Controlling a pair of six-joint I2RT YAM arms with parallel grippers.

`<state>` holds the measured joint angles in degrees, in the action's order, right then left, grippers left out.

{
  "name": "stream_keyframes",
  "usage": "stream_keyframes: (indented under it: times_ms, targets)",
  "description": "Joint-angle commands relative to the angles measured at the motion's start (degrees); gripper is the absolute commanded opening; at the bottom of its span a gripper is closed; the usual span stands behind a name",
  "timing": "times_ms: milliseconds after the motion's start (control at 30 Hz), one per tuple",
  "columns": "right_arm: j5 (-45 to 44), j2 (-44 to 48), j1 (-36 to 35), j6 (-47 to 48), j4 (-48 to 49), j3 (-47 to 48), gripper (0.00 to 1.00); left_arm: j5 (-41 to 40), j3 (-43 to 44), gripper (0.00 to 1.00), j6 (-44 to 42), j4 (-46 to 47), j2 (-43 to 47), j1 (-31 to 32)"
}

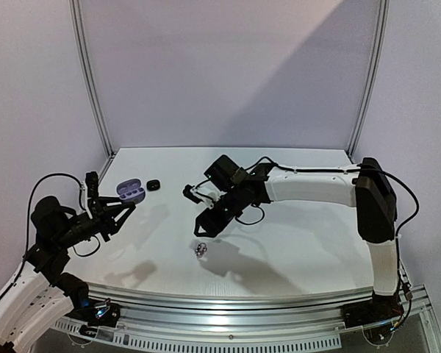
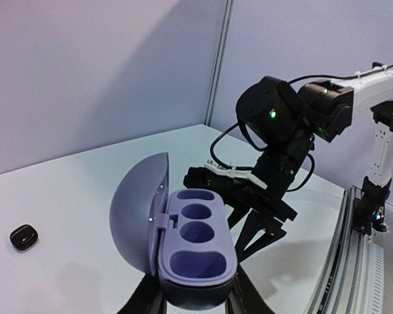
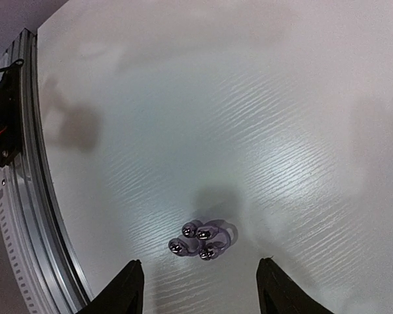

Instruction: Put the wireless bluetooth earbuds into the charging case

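Note:
The open lilac charging case (image 2: 196, 243) sits between my left gripper's (image 2: 196, 302) black fingers, lid (image 2: 139, 209) swung up to the left, and its wells are empty. From above, the case (image 1: 130, 191) is at the tip of the left gripper (image 1: 125, 204). A small cluster of purple earbuds with silvery tips (image 3: 200, 240) lies on the white table (image 3: 249, 98), between and just ahead of my right gripper's (image 3: 203, 291) partly spread fingers. In the top view the earbuds (image 1: 201, 250) lie just below the right gripper (image 1: 208, 226), which hovers over them.
A small black rounded object (image 1: 153, 184) rests on the table right of the case, also visible from the left wrist as the black object (image 2: 23, 236). The metal rail (image 3: 26, 196) runs along the table's near edge. White walls enclose the back and sides.

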<state>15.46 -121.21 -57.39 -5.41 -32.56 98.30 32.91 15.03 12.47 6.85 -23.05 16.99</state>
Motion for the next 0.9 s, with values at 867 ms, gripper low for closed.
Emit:
stream_keyframes:
  times_ms: [867]
  targets:
    - [6.95, -9.21, 3.14, 2.64, 6.71, -2.68, 0.36, 3.9, -1.67, 0.0, -2.45, 4.31, -0.96, -1.11]
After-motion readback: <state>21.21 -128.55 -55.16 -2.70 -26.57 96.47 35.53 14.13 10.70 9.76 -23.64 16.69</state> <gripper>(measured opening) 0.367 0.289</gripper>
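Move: The silver earbuds lie in a small bunch almost straight below the right hand: about 9 cm down, perhaps 1 cm to its left and level with it fore and aft. The white case sits roughly 25 cm ahead of that hand and 2 cm to its right, also about 9 cm down. From the left hand, the earbuds are some 17 cm to the right, 5 cm ahead and 23 cm below. The right hand first slips about 2 cm forward and 1 cm left, then sinks towards the silver earbuds while easing back, ending some 6 cm lower and nearly over where it began, with its wrist almost unturned. Its fingers narrow from well open to a little over a third open and come close above the bunch, stopping short of any visible grip, with the earbuds off to the back-side finger rather than centred. ##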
